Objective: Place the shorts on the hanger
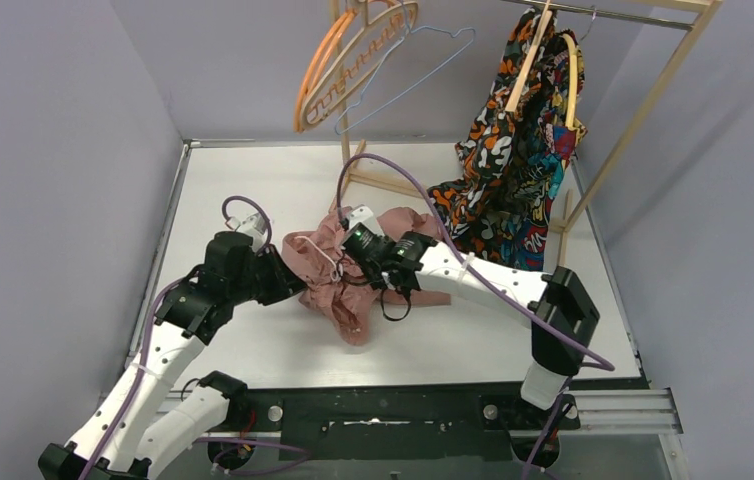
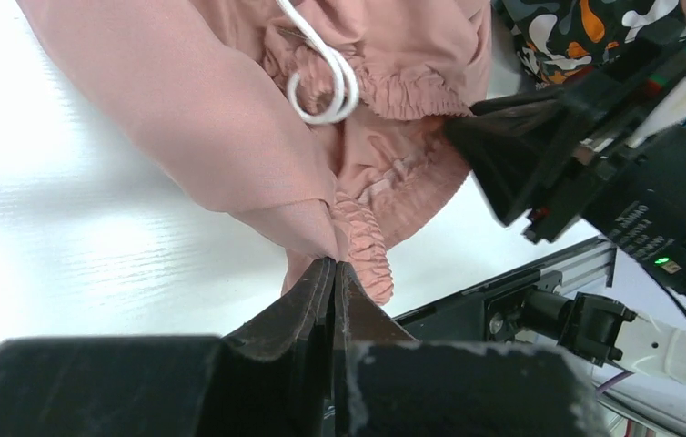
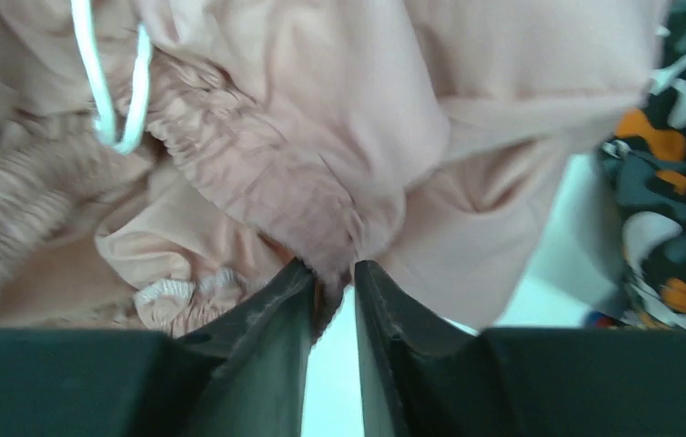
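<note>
The dusty-pink shorts [image 1: 338,285] lie bunched mid-table between both arms. My left gripper [image 1: 291,277] is shut on a fold of the shorts beside the gathered waistband; in the left wrist view its tips [image 2: 334,264] pinch pink fabric [image 2: 230,118] below the looped white drawstring [image 2: 326,82]. My right gripper [image 1: 351,258] comes in from the right; in the right wrist view its jaws [image 3: 332,270] stand close together with a ridge of waistband fabric [image 3: 321,118] caught at the tips. The light-blue wire hanger [image 1: 408,80] hangs from the rack at the back, apart from both grippers.
An orange plastic hanger [image 1: 315,80] and a pale wooden hanger [image 1: 373,45] hang beside the blue one. A multicoloured patterned garment [image 1: 513,170] hangs from the wooden rack [image 1: 643,110] at back right, its hem near the shorts. Grey walls enclose the table.
</note>
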Robot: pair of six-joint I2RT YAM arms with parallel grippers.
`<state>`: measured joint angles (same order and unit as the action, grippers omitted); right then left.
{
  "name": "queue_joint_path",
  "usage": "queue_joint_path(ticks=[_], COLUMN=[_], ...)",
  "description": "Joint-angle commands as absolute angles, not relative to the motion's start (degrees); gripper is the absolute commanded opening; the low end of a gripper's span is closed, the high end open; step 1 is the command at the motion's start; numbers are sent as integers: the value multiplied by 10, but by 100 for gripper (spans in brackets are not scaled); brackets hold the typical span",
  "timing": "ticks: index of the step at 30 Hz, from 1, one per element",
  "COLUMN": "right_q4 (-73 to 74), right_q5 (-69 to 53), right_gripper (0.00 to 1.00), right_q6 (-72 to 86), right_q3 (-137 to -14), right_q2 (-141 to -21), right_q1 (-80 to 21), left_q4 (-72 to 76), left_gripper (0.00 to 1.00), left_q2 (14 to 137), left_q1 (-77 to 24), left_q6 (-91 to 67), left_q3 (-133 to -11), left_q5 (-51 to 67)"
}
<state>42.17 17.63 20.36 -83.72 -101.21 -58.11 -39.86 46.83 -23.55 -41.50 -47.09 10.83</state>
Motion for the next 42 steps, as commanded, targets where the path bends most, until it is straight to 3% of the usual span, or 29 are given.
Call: queue_joint_path(ticks=[1, 5, 12, 19, 24, 36, 42], right_q4=[413, 424, 509, 580, 553, 457, 384], right_q5=[226, 256, 298, 297, 272, 197, 160], right_gripper=[19, 0, 0, 0, 0, 0, 0], right_q6=[220, 245, 294, 307, 325, 421, 460], right_q3=[-790, -743, -759, -885, -928, -699, -593], right_q2=[-918, -853, -737, -632, -570, -520, -522], right_q1=[-564, -557, -552, -553, -553, -553, -553], left_q4=[-395, -402, -403, -455, -523, -404, -453], left_gripper=[0, 0, 0, 0, 0, 0, 41], left_q2=[466, 477, 516, 542, 585, 607, 622], left_q1=[-236, -236, -236, -235, -235, -235, -236], left_q6=[-403, -387, -379, -360, -329, -362, -344], left_q3=[-496, -511, -582, -762, -874, -602, -613], left_q5=[116, 103, 122, 99, 91, 137, 96])
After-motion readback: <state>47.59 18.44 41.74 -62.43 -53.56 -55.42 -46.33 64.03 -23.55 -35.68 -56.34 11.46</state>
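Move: The gathered waistband of the pink shorts sits practically between the right fingertips, only about 1 cm below. The white drawstring loop is some 3 cm ahead and 3 cm left of the right hand. The rack's wooden foot is roughly 17 cm ahead, 7 cm right, and the printed clothes hang about 10 cm ahead, 26 cm right. From the left gripper, already holding the shorts' left end, that waistband is about 9 cm right, 3 cm ahead and 5 cm lower. Shut the right fingers on the waistband while drawing away to the right, then fling both hands up, the right nearly 30 cm and also right and back, rolling its left side up, the left about 20 cm with its grip kept. Bring both straight back down, the left slightly below where it began, the right well above its start, and part the left fingers at the bottom to let go of the cloth. ##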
